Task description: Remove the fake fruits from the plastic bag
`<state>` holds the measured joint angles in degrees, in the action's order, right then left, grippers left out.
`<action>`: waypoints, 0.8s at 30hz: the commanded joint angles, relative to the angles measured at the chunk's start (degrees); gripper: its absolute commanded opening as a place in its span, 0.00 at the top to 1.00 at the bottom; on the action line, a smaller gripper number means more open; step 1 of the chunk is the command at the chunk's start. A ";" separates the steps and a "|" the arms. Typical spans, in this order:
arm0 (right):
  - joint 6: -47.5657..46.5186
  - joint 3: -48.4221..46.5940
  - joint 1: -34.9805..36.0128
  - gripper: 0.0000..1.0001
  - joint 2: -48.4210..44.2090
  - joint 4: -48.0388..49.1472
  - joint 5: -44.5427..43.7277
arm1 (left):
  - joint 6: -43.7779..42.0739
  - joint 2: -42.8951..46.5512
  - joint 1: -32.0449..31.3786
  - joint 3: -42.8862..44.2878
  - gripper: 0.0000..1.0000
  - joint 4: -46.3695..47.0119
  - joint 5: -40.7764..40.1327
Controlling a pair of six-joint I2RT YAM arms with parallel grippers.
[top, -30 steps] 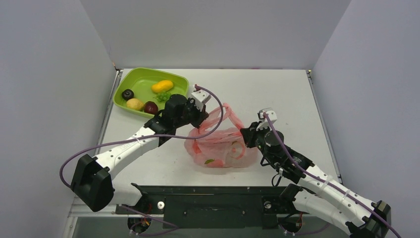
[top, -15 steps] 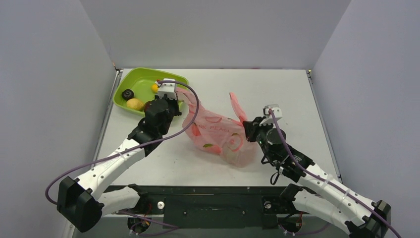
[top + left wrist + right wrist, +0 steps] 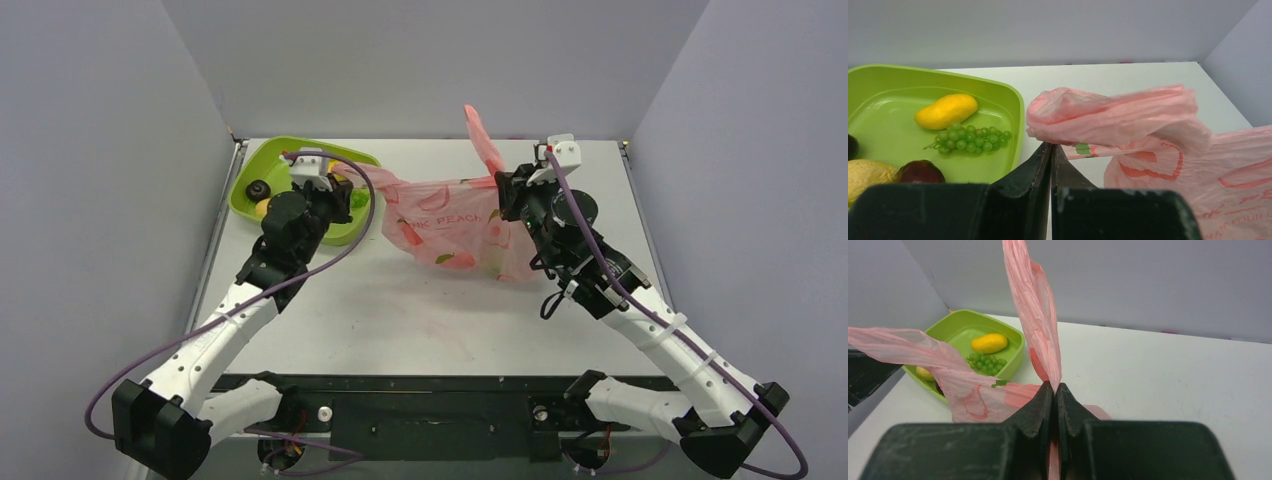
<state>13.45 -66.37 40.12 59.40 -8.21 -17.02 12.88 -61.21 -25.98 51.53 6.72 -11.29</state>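
Observation:
The pink plastic bag (image 3: 450,215) hangs stretched between both grippers above the back of the table. My left gripper (image 3: 348,188) is shut on its left handle (image 3: 1108,117) beside the green tray. My right gripper (image 3: 505,190) is shut on the right handle (image 3: 1035,310), which sticks up above the fingers. The bag's lower part (image 3: 488,262) sags toward the table, and I cannot tell what lies inside. In the tray sit fake fruits: a dark plum (image 3: 258,189), a yellow lemon (image 3: 865,172) and a dark red apple (image 3: 920,171).
The lime-green tray (image 3: 262,150) stands at the back left and also holds a yellow-orange mango (image 3: 946,110) and green grapes (image 3: 968,137). Grey walls close in the table on three sides. The left arm's purple cable (image 3: 372,205) loops beside the bag.
Both grippers rose and moved toward the back with the bag. The left one swung left toward the tray, pulling the bag taut; the bag left the table.

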 commanded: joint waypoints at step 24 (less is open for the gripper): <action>8.76 9.79 14.83 0.27 -9.96 -20.01 -10.36 | -8.05 -5.69 -2.75 3.50 1.00 -4.54 0.48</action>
<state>19.73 -48.27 58.28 46.81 -24.25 -19.49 8.80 -69.14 -26.79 53.43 0.14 -8.80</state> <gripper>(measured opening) 0.699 0.003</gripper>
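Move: The plastic bag, stretched between the two hands by its handles, has its middle about 8 cm left of the right hand, some 12 cm below it and about level fore and aft. From the left hand the bag's middle lies roughly 26 cm to the right, 4 cm back and 8 cm lower. The green bin is some 20 cm ahead of the left hand, 17 cm left and 26 cm down, its grapes 20 cm ahead and 7 cm left. The bag's right handle is let go as the right fingers spread from shut to well open; that hand drops about 17 cm while pulling back and somewhat left, tipping down and swinging counter-clockwise, then starts coming slightly forward, up and right again, still open. The left hand keeps its pinch on the other handle and lowers some 7 cm. ##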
